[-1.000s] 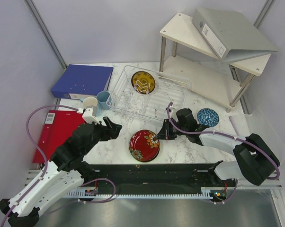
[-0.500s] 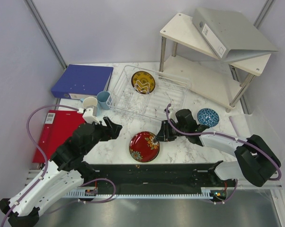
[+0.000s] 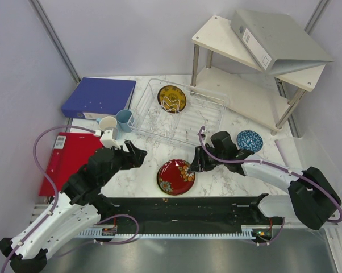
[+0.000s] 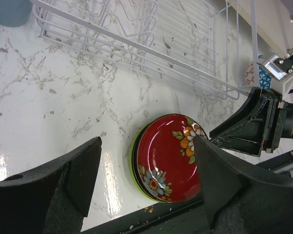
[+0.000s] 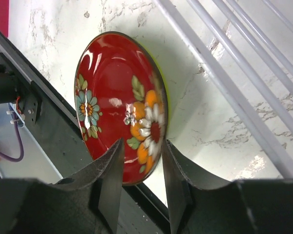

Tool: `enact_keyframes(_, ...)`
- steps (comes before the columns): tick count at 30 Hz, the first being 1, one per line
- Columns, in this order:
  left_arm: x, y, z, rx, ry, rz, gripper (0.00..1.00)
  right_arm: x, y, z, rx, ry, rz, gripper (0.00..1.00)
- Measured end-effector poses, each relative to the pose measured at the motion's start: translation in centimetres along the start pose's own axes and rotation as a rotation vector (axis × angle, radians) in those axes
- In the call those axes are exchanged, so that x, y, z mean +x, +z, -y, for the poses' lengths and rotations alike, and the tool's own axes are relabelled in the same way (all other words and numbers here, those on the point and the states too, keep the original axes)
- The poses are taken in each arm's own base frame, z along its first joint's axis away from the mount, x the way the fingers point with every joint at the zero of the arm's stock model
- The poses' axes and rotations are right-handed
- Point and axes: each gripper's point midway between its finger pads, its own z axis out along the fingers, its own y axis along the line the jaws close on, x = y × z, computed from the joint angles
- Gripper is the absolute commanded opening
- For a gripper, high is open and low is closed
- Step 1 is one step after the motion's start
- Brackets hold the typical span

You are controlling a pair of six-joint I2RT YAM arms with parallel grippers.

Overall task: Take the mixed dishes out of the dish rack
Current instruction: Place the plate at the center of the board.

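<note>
The red bowl [image 3: 175, 177] with flower print rests on a black plate and a lime-green plate [image 4: 133, 168] near the table's front edge. My right gripper [image 3: 195, 165] is part open around the bowl's right rim, one finger inside and one outside [image 5: 141, 144]. My left gripper [image 3: 138, 154] is open and empty, hovering left of the bowl [image 4: 171, 156]. The clear dish rack [image 3: 199, 119] holds the yellow-brown patterned plate [image 3: 171, 98] upright at its back. The blue patterned bowl [image 3: 249, 140] sits on the table to the right. The cream mug [image 3: 107, 124] and a light blue cup [image 3: 124, 119] stand left of the rack.
A blue binder [image 3: 100, 96] lies at the back left and a red binder [image 3: 69, 156] at the left. The white two-tier shelf [image 3: 216, 34] with a grey binder [image 3: 279, 40] stands at the back right. A black rail [image 3: 182, 207] runs along the front edge.
The red bowl has come down and shifted slightly right and nearer, onto the plate stack. My left arm has barely moved.
</note>
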Motion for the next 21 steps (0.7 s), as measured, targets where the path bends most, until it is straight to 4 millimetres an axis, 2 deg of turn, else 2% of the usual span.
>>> enact_keyframes(10,0.1,0.0,0.0,-0.001,0.001,-0.004,0.83,0.2,0.1,0.5,0.041,-0.021,-0.011,0.45)
enact_keyframes(13,0.1,0.0,0.0,0.0,0.001,-0.004,0.83,0.1,-0.6,0.9,0.082,-0.018,0.0,0.46)
enact_keyframes(16,0.1,0.0,0.0,0.001,0.0,-0.002,0.83,-0.2,-2.4,2.3,0.193,0.014,0.019,0.47)
enact_keyframes(18,0.0,-0.1,0.0,0.003,-0.001,0.001,0.83,-1.8,-4.2,2.3,0.248,0.016,0.051,0.47)
enact_keyframes(21,0.0,-0.1,0.0,0.003,-0.001,0.001,0.83,-7.4,-7.1,-0.9,0.249,-0.045,0.178,0.48)
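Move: The red flowered plate, already set down on the black and green plates, has its middle roughly 9 cm to the left of the right hand, 5 cm back and 2 cm lower; its right rim is at that hand's part-open fingertips. The dish rack's middle lies about 27 cm ahead and 7 cm left, with the yellow plate in it about 31 cm ahead and 11 cm left. From the waiting left hand the red plate is some 10 cm back, 13 cm right and 14 cm below. The right hand lingers at the red plate's right rim, fingers still part-open and barely shifting, then slips off sideways to its right by about 4 cm, the fingertips coming free of the rim. From there it climbs quickly, ending some 9 cm higher and about 4 cm farther forward, away from the plate and towards the rack, the wrist turning clockwise a little with the opening kept. ##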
